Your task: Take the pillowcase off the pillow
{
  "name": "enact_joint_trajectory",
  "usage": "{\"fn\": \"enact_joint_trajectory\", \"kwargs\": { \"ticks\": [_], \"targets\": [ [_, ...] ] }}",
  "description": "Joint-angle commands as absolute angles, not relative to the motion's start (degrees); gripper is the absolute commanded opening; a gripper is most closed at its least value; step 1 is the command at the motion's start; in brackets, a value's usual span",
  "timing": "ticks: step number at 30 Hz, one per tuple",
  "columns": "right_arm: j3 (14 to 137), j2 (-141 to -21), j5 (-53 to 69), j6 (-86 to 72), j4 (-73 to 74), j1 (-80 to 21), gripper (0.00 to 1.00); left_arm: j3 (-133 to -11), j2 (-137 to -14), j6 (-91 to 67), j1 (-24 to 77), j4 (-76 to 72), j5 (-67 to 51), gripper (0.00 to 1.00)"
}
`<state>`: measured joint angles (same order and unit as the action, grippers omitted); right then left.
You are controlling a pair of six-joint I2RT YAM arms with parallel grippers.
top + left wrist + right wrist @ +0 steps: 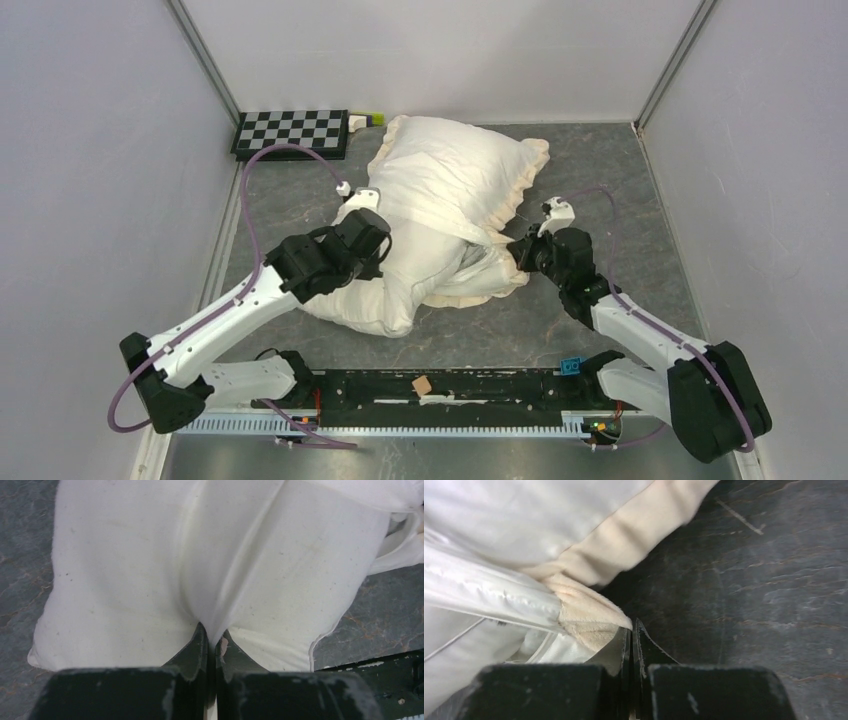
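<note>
The pillowcase (460, 170), cream with a ruffled frill, lies across the middle of the table, cream face up; no grey face shows. The pillow (365, 300), plain off-white, sticks out of its near-left end. My left gripper (383, 250) is shut on a pinched fold of the pillow's (125, 580) smooth fabric, seen between the jaws in the left wrist view (214, 632). My right gripper (518, 252) sits at the pillowcase's right edge. In the right wrist view (631, 625) its jaws are shut, with the plush frill corner (589, 617) reaching right into the tips.
A black-and-white checkerboard (292, 130) and a small yellow-green object (365, 120) lie at the back left. A black rail (500, 385) runs along the near edge, with a small brown block (421, 384) and a blue tag (571, 364). Grey walls stand close on both sides.
</note>
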<state>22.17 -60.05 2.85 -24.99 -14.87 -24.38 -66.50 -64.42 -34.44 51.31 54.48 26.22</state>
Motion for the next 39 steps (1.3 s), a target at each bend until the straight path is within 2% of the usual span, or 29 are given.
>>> {"fn": "enact_joint_trajectory", "kwargs": {
  "ticks": [1, 5, 11, 15, 18, 22, 25, 29, 34, 35, 37, 39],
  "targets": [
    [25.20, -64.07, -6.71, -27.78, -16.19, -17.78, 0.00, -65.33, -58.93, -32.35, 46.68, 59.60, 32.61, 0.02],
    [26.68, -65.54, -7.81, -28.00, -13.29, -10.56, 0.00, -64.90, -53.79, -32.89, 44.31, 60.93, 36.16, 0.02],
    [22.98, -60.34, -9.14, -28.83, -13.16, -5.67, 0.00, -64.16, -48.51, -32.85, 42.12, 61.19, 39.77, 0.02],
    [23.66, -58.09, -20.57, -36.33, -4.13, -3.24, 0.00, -65.42, -48.65, -34.97, 41.75, 64.09, 45.61, 0.02],
    [22.38, -55.68, -21.56, -36.60, -3.09, -1.63, 0.00, -66.44, -49.24, -37.52, 41.72, 68.40, 53.05, 0.02],
    [20.08, -52.75, -18.01, -34.59, -6.72, -1.39, 0.00, -65.85, -49.02, -37.09, 41.70, 67.09, 53.96, 0.02],
    [19.52, -52.12, -5.62, -27.89, -12.39, -1.41, 0.02, -64.37, -49.39, -32.91, 41.66, 61.73, 49.66, 0.02],
    [19.75, -51.45, 8.94, -23.20, -17.19, -1.41, 0.21, -61.33, -50.54, -28.38, 41.66, 55.07, 43.57, 0.02],
    [22.48, -50.82, 11.80, -20.74, -14.22, -1.40, 0.40, -59.49, -51.20, -28.08, 41.66, 51.98, 43.63, 0.02],
    [22.86, -50.75, 11.35, -20.72, -13.70, -1.41, 0.47, -59.00, -50.75, -27.95, 41.66, 51.32, 44.08, 0.02],
    [23.43, -50.58, 7.81, -21.75, -12.00, -1.40, 0.74, -58.03, -49.34, -27.14, 41.66, 50.01, 44.57, 0.02],
    [23.82, -50.75, 2.83, -23.91, -9.30, -1.41, 0.94, -57.13, -47.38, -25.78, 41.65, 48.78, 44.65, 0.02]
  ]
}}
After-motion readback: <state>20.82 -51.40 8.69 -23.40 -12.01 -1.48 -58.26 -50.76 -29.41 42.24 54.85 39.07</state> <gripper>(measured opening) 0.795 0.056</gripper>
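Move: The left hand already pinches the pillow's near end; the pillowcase's cream edge, already held by the right hand, lies some 37 cm to its right, 5 cm ahead and roughly 9 cm lower. From the right hand, that pillow grip is therefore about 37 cm left and 5 cm back. The case's near trimmed flap lies about 9 cm left and 11 cm back of the right hand, while its far right corner is 27 cm ahead and 6 cm right. Still pinching the pillow and the case edge, both hands pull apart: the left goes about 10 cm left, lifting roughly 3 cm before easing partly down, and turns some 15 degrees counter-clockwise. The right sweeps about 11 cm right, first also forward, then slightly back, turning clockwise; once out there it opens wide, lets go of the cream edge and turns partly back. ##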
